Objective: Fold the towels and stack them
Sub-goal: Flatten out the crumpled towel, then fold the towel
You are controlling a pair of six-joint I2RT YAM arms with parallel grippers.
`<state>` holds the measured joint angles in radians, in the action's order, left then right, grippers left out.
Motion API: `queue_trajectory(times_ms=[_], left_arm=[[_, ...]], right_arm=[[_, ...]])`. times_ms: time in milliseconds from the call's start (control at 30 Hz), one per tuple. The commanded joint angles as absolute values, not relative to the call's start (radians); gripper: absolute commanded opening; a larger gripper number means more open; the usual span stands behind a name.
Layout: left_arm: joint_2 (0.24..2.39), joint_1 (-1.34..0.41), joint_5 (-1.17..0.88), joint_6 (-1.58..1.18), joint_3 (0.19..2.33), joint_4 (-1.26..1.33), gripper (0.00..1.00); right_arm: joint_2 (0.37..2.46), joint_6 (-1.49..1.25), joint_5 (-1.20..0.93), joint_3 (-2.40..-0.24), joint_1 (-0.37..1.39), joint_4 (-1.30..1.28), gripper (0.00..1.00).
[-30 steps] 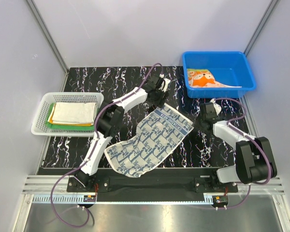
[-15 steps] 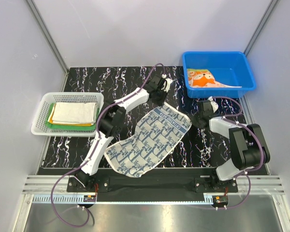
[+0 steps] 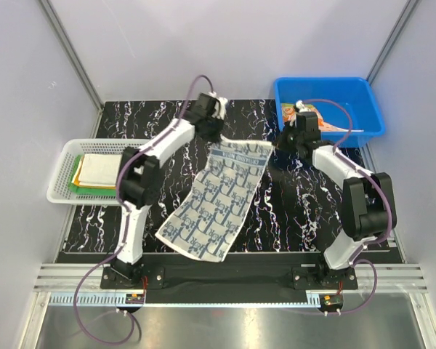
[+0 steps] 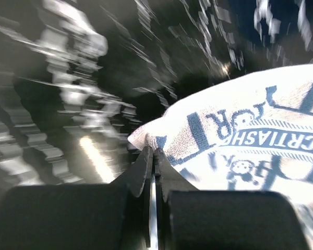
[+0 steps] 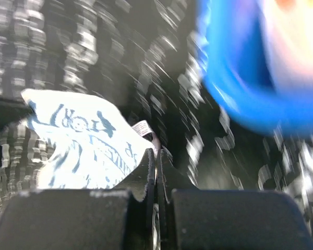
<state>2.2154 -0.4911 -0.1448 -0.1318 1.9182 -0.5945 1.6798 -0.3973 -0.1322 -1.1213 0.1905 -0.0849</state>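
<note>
The navy-and-white patterned towel (image 3: pixel 221 196) is stretched between both grippers, its far edge lifted and its near end trailing on the table toward the front. My left gripper (image 3: pixel 212 138) is shut on the far left corner; in the left wrist view its jaws (image 4: pixel 154 151) pinch the towel's (image 4: pixel 240 151) corner. My right gripper (image 3: pixel 278 145) is shut on the far right corner, by the label, and the right wrist view shows its jaws (image 5: pixel 157 152) closed on the cloth's (image 5: pixel 78 140) edge. The white towel (image 3: pixel 102 169) tops a folded stack. The fox-face towel (image 3: pixel 305 118) lies in the bin.
A white basket (image 3: pixel 62 190) at the left holds the folded stack, with green and orange-yellow edges showing under the white one. The blue bin (image 3: pixel 363 94) stands at the back right, close behind my right gripper. The black marbled table (image 3: pixel 305 218) lies between them.
Both grippers closed on the towel's far corners and pulled them up and toward the back. The towel is now stretched longer and narrower, its far edge off the table.
</note>
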Motion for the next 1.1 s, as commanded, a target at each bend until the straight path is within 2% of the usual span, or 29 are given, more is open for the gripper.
queue_trajectory(times_ms=[0,67,133,233,333,467,633,1067], left_arm=[[2.112,-0.448,-0.126,-0.141,1.985,-0.592,0.0],[2.114,-0.416,-0.126,-0.144,2.006,-0.601,0.0],[2.124,-0.394,-0.138,-0.153,2.042,-0.6,0.0],[2.147,-0.356,-0.178,-0.172,2.097,-0.586,0.0],[2.19,-0.331,-0.23,-0.169,2.188,-0.569,0.0],[2.203,-0.322,-0.216,-0.094,2.208,-0.543,0.0],[2.175,-0.313,-0.222,-0.016,2.151,-0.509,0.0],[1.881,-0.314,-0.296,-0.023,1.677,-0.402,0.0]], right_arm=[[1.745,-0.255,-0.314,-1.251,0.19,-0.002,0.0],[1.785,-0.233,-0.314,-1.358,0.192,0.032,0.0],[1.874,-0.172,-0.313,-1.463,0.19,-0.039,0.0],[2.002,-0.115,-0.339,-1.725,0.19,-0.124,0.0],[2.085,-0.098,-0.347,-1.862,0.19,-0.163,0.0],[2.134,-0.063,-0.359,-1.92,0.19,-0.146,0.0],[2.108,-0.034,-0.397,-1.837,0.19,-0.066,0.0],[1.78,-0.014,-0.468,-1.359,0.238,0.021,0.0]])
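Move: Each hand already pinches a far corner of the patterned towel, which trails back slantwise. The towel's middle lies about 22 cm back and 1 cm left of the left hand, some 6 below. From the right hand it is roughly 20 cm back, 24 left and 9 below. The blue bin's middle stands about 14 cm ahead and 21 to the right of the right hand; the white basket's is some 46 cm left and 10 back of the left hand. Keeping their pinch on the two far corners, both hands fling the towel up and away: the left rises about 11 cm while going forward and left, the right sweeps some 15 cm forward, rising and drifting left. Fingers tip upward on the way; then both hands swing back towards the base and down, the right still turning counter-clockwise. ##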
